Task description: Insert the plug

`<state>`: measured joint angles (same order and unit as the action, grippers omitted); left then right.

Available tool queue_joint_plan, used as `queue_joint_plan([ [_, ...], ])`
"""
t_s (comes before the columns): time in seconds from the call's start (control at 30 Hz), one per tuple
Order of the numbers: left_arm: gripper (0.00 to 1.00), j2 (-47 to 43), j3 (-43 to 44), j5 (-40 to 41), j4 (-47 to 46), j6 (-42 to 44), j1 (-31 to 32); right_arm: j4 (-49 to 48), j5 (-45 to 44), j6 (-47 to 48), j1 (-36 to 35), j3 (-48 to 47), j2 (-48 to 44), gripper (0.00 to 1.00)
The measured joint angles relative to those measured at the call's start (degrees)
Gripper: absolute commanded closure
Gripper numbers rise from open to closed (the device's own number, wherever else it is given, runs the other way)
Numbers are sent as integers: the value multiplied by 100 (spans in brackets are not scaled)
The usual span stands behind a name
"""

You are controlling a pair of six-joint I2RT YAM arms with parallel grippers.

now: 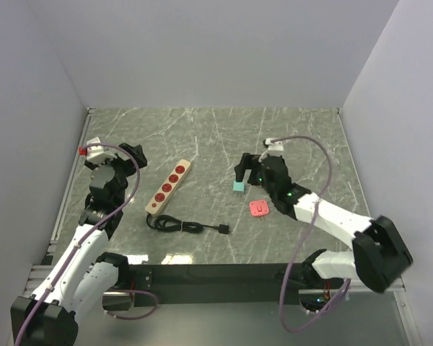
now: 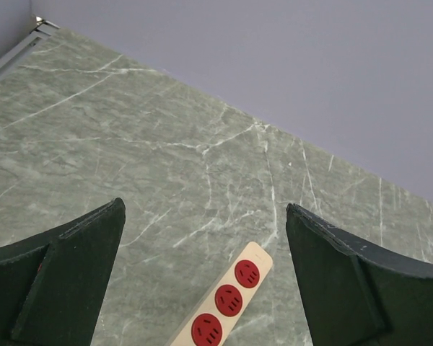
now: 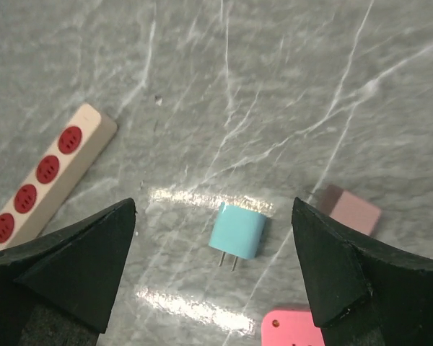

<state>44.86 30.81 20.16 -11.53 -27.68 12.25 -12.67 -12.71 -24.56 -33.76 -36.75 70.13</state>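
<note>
A beige power strip [image 1: 169, 187] with red sockets lies on the marble table, its black cable [image 1: 184, 226] coiled in front of it. A teal plug adapter [image 1: 239, 187] lies flat to the strip's right. In the right wrist view it [image 3: 237, 231] shows two prongs pointing toward the camera. My right gripper [image 3: 213, 205] is open above it, one finger on each side, not touching. My left gripper [image 2: 203, 209] is open and empty left of the far end of the strip [image 2: 227, 303]. In the top view the left gripper [image 1: 133, 155] is left of the strip and the right gripper [image 1: 244, 169] is over the teal adapter.
A bright pink plug [image 1: 260, 208] lies just right of the teal adapter, also in the right wrist view [image 3: 292, 329]. A pale pink block [image 3: 353, 209] lies beyond it. The strip's end shows at the left [image 3: 43, 173]. Grey walls enclose the table.
</note>
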Motion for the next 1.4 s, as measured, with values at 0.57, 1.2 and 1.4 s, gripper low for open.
queue_joint_plan([
  [0.57, 1, 35, -70, -299, -238, 59, 33, 1491, -33, -463, -363, -1561, 2540, 10],
  [1.2, 1, -55, -136, -560, -280, 63, 55, 1910, -164, -531, -365, -2199, 3364, 77],
  [1.4, 2, -92, -208, -844, -479, 157, 138, 2026, -162, -518, -367, -2277, 3386, 100],
])
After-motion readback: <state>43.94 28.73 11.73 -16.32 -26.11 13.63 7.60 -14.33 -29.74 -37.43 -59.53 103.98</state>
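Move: The teal plug stands on the table about 13 cm below the right hand, some 4 cm to its left and 2 cm farther out. From that plug, a brown-pink plug lies about 7 cm right and 4 cm out, the red plug 7 cm right and 8 cm back, and the power strip's middle 24 cm left and level. From the left hand the teal plug lies some 33 cm right, 2 cm ahead and 23 cm below. The right hand sinks about 13 cm to the teal plug, drifting some 4 cm left mostly early on, while its fingers tip about 25 degrees further down and its left side rolls down about 15; once low it eases slightly forward and the fingers close from wide open to about half, pinching the plug by its left and right sides. The empty left hand, still open, drifts about 3 cm right and turns some 10 degrees clockwise. ##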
